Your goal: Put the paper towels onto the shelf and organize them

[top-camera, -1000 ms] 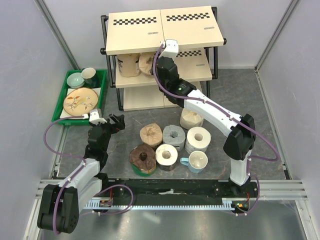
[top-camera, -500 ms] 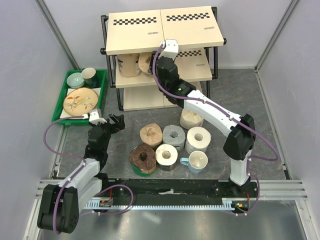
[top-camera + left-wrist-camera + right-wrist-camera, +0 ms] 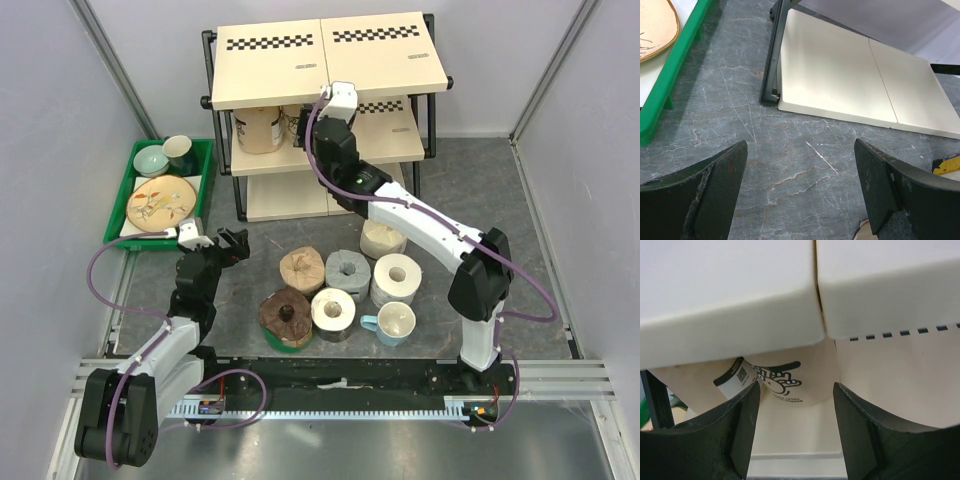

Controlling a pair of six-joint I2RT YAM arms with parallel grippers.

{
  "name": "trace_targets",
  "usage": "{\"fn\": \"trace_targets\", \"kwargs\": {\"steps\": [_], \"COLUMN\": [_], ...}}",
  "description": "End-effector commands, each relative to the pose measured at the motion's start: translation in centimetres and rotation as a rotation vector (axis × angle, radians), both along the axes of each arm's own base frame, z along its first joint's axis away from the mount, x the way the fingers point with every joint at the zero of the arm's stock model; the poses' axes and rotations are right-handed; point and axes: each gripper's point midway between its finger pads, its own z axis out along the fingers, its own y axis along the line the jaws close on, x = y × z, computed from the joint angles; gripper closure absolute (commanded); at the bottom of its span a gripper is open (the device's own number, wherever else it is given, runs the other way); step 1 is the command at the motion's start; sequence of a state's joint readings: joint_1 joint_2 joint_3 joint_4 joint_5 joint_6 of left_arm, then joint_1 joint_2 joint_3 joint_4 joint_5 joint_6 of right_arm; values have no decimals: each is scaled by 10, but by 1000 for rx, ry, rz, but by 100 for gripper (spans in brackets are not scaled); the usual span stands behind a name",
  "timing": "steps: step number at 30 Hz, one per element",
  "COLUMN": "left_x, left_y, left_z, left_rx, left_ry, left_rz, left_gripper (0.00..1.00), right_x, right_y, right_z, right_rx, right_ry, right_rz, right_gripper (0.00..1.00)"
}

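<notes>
The shelf [image 3: 330, 60] stands at the back; its middle tier holds a cream paper towel roll [image 3: 258, 130]. Beside it stands a wrapped roll [image 3: 790, 375] with black print, just beyond my right gripper [image 3: 796, 390], whose jaws are open and clear of it. In the top view my right gripper [image 3: 305, 135] reaches under the top board. On the floor lie tan [image 3: 302, 268], grey [image 3: 347, 270], white [image 3: 396, 278], dark brown [image 3: 286, 315] and cream [image 3: 382, 238] rolls. My left gripper [image 3: 800, 150] hangs open over bare floor, near the shelf's bottom board [image 3: 840, 75].
A green tray [image 3: 118, 215] with dishes sits at the left, its edge [image 3: 670, 75] near my left gripper. A white mug [image 3: 395, 322] with a blue handle stands among the floor rolls. Grey walls close in both sides.
My right gripper has opened and let go of the wrapped roll on the middle tier. The left arm has not moved.
</notes>
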State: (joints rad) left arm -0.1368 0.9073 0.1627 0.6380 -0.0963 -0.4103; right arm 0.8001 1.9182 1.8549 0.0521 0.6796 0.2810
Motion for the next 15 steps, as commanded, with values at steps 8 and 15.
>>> {"fn": "trace_targets", "kwargs": {"steps": [8,15], "left_x": [2,2], "left_y": [1,1], "left_z": [14,13], "left_rx": [-28,-28], "left_ry": [-50,-49], "left_rz": [16,16], "left_gripper": [5,5], "right_x": [-73,-131], "right_y": [-20,-11], "right_z": [29,-23], "right_rx": [41,-79], "right_ry": [-43,163], "right_rz": [125,303], "right_gripper": [31,29]}}
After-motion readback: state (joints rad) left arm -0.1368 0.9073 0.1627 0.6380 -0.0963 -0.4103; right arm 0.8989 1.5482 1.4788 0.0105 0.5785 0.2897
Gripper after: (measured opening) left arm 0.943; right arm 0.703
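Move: The white-wrapped paper towel, likely the next pick, lies some 12 cm back from the right hand, 14 cm to its right and 28 cm below. At that low level the grey roll is about 21 cm back and 6 cm right, the open white roll 21 cm back and 17 cm right. The just-placed brown towel stands on the middle shelf roughly 7 cm ahead and 3 cm left, about level. From the left hand the white-wrapped towel is some 36 cm right, 3 cm ahead, 6 cm lower. Straight back towards its base the right hand pulls about 10 cm out from the middle shelf, away from the brown towel just set there, slowly at first and then fast. It dips some 2 cm on the way and comes back to its starting height, while the wrist turns about 10 degrees counter-clockwise and the already open fingers stay open. ##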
